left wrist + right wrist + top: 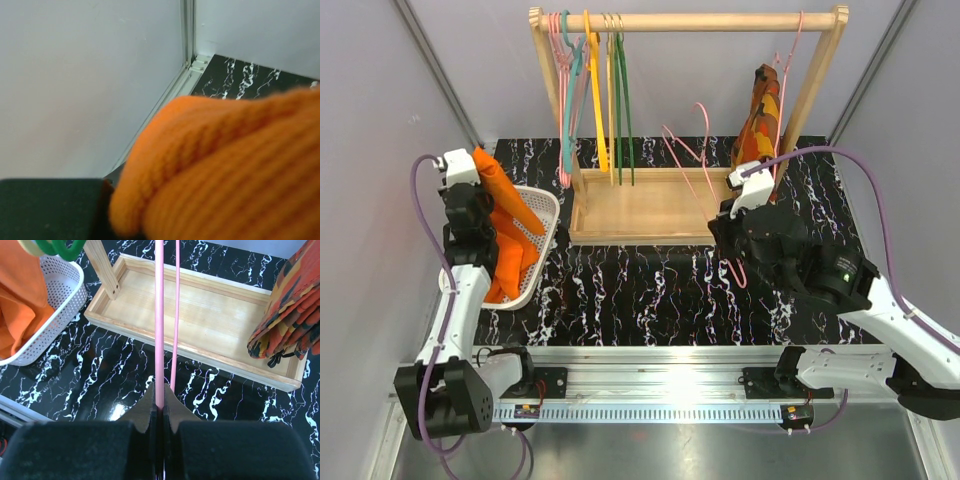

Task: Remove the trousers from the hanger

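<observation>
The bright orange trousers [507, 228] hang from my left gripper [480, 160] down into the white basket [546, 214] at the left. They are off the hanger. In the left wrist view the orange cloth [235, 170] fills the space at the jaws, beside one black finger [50, 207]. My right gripper [728, 218] is shut on the thin pink wire hanger [703, 165], which is bare and held tilted over the wooden rack base. In the right wrist view the jaws [160, 402] pinch one pink wire [159, 315], and the trousers [20, 305] show at the left.
A wooden rack with a top rail [690, 20] and a tray base [640, 205] stands at the back. Pink, teal, yellow and green hangers [590, 90] hang at its left. A patterned orange garment [760, 115] hangs at its right. The table top is black marble [640, 290].
</observation>
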Available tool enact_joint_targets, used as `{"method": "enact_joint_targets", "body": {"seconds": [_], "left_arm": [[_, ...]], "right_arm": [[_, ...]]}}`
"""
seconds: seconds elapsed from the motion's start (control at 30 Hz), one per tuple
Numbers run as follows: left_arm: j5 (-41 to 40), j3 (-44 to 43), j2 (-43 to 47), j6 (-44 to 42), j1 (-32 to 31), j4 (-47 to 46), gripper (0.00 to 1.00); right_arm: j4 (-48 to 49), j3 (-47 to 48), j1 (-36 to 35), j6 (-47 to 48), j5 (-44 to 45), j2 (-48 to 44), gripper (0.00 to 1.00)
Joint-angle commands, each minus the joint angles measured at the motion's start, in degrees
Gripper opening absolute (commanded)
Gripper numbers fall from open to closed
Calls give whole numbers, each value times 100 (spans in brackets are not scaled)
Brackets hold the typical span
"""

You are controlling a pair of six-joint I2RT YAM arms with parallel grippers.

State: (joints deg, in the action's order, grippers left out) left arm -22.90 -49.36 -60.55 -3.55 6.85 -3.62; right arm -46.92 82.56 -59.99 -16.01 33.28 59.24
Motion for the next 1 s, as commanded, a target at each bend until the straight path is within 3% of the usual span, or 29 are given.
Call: {"method": "enact_joint_targets", "body": {"seconds": [0.0,0.1,0.2,0.3,0.43,0.5,0.53,0.57,0.6,0.67,0.73,0.8,0.97], "left_arm": [[13,417,-27,-505,44,-1192,7],[4,1119,96,-943,79,-1737,27],[354,1411,167,-1357,88,-1687,31],[129,1842,281,-1543,88,-1808,14],[144,2500,378,-1798,97,-2020,8],[451,2616,413,-1947,80,-1950,20],[435,2668,456,-1948,88,-1976,36],[305,2738,544,-1895,80,-2046,64],[-132,2765,597,-1730,79,-2177,73],[-713,2739,685,-1667,79,-2213,80],[-1496,2634,808,-1543,80,-2135,99],[-1901,2494,1035,-1290,79,-1847,99],[-1798,2642,2265,-1235,114,-1554,99]], "right_arm": [[464,-100,-13,230,-120,-80,0],[508,-197,-13,283,-137,-123,0],[587,-328,-13,379,-146,-150,0],[631,-416,-4,414,-146,-150,0],[684,-522,-4,467,-190,-211,0],[684,-575,-4,520,-173,-246,0],[675,-592,-4,520,-164,-273,0],[666,-610,-4,529,-164,-299,0],[684,-627,-13,546,-155,-308,0],[745,-689,-4,555,-102,-369,0],[806,-715,-4,555,-85,-396,0],[833,-733,-4,546,-111,-422,0],[816,-733,-4,564,-102,-413,0]]}}
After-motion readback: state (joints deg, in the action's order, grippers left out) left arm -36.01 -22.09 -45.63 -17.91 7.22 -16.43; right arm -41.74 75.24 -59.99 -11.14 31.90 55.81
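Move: The left hand, still holding the bunched orange trousers, hangs over the left part of the white basket. The basket's middle lies some 22 cm below, about 4 cm to the right and roughly 1 cm ahead. The rack's wooden tray has its middle some 44 cm to the hand's right, 14 cm farther out and 26 cm below. From the right hand the basket lies about 53 cm left, 15 cm ahead and 32 cm below. Downward first, some 12 cm towards the basket and easing back, the left hand lowers the trousers while its fingertips tip down and its left side rises about 15 degrees. The fingers part slightly, close again, then spread wide to let go as the hand draws back another 5 cm, left and up about 4 cm, turning counter-clockwise. The right hand keeps its grip on the pink hanger and sinks about 2 cm. ##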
